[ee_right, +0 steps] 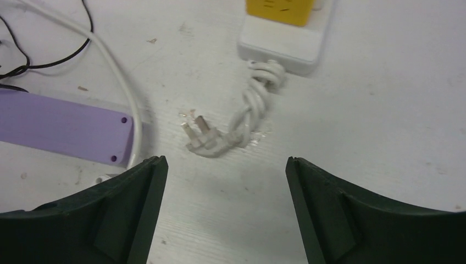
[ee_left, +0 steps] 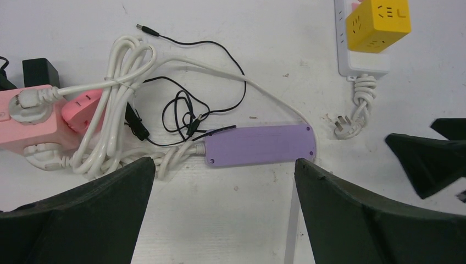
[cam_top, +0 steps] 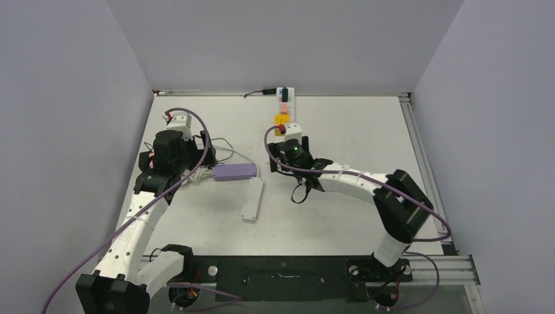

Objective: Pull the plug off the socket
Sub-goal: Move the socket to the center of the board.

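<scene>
A yellow cube plug sits plugged into a white socket strip at the back middle of the table. The strip's own white plug lies loose on the table in front of it. My right gripper is open just short of that loose plug, with nothing between its fingers. At the left a white plug is in a pink socket block. My left gripper is open high above the cables beside a purple power strip.
Coiled white cable and a thin black cable lie between the pink block and the purple strip. A black adapter lies behind the pink block. Another white strip lies nearer the arms. Walls enclose the table on three sides.
</scene>
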You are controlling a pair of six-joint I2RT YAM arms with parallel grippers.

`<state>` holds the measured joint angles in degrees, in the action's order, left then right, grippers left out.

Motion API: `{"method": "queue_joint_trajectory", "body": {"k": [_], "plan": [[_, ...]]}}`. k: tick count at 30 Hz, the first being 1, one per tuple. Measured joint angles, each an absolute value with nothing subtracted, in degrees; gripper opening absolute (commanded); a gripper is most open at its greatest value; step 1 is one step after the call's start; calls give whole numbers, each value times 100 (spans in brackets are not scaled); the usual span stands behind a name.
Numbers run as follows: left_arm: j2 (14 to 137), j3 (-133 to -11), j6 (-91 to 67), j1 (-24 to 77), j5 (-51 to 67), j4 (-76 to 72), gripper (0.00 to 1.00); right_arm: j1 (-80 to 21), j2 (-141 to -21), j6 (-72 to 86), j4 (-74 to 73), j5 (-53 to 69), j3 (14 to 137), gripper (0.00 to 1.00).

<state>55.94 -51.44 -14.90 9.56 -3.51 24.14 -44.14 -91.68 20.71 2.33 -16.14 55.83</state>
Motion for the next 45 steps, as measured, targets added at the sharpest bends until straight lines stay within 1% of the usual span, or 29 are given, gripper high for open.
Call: {"method": "queue_joint_trajectory", "body": {"k": [2,6,10,12,17,21,24,28,33,38,39,41,45], "plan": [[5621,-5133,-1466,963,-307,2443,96,-4665,-9931,2276,113,-1719,6213,76],[5621,-5129,-1455,967,-239,2438,96,-4768,-10680,2600,-139,-1826,6687,72],[5618,-5113,-1455,967,-176,2440,96,-4595,-11113,2775,-401,-1896,7019,60],[5618,-5113,-1457,967,-145,2440,96,-4482,-11236,2814,-440,-1894,7166,58],[5616,-5113,-1457,967,-97,2440,96,-4219,-11406,2851,-403,-1721,7367,56],[5616,-5113,-1457,967,-93,2438,96,-4060,-11448,2867,-357,-1546,7422,48],[5616,-5113,-1459,967,-71,2438,96,-3972,-11618,2869,-362,-1500,7679,41],[5618,-5113,-1461,972,43,2438,96,-3942,-11904,2847,-390,-1455,7972,40],[5640,-5113,-1463,978,143,2436,96,-3942,-11990,2834,-589,-1527,8145,39],[5697,-5113,-1476,982,207,2438,96,-3946,-12016,2810,-709,-1758,8213,25],[5708,-5113,-1479,982,213,2438,96,-3944,-12051,2790,-740,-1809,8263,17],[5714,-5113,-1479,982,226,2438,96,-3953,-12088,2746,-735,-1863,8313,7],[5723,-5113,-1481,982,244,2436,96,-3953,-12088,2604,-567,-1782,8307,5]]}}
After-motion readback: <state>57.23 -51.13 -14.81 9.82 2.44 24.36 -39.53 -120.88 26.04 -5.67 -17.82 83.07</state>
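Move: The socket's coiled cord, just off the white strip's near end, lies about 10 cm ahead of the right hand, 3 cm to its left and 8 cm below. The cord's loose plug is roughly 5 cm back from there and 3 cm farther left; the yellow cube sits some 7 cm beyond the coil. The purple strip's middle is about 18 cm left of the right hand, level with it. From the left hand the coil is around 12 cm ahead, 25 cm right, 20 cm down. Down first, with a short swing to the left, the right hand sinks about 7 cm, then slides forward low over the table, some 9 cm in all, to the coiled cord at the socket's near end. The fingers tip about 10 degrees further down, turn slightly clockwise and close gradually from nearly wide open, pinching the coil between their tips. ##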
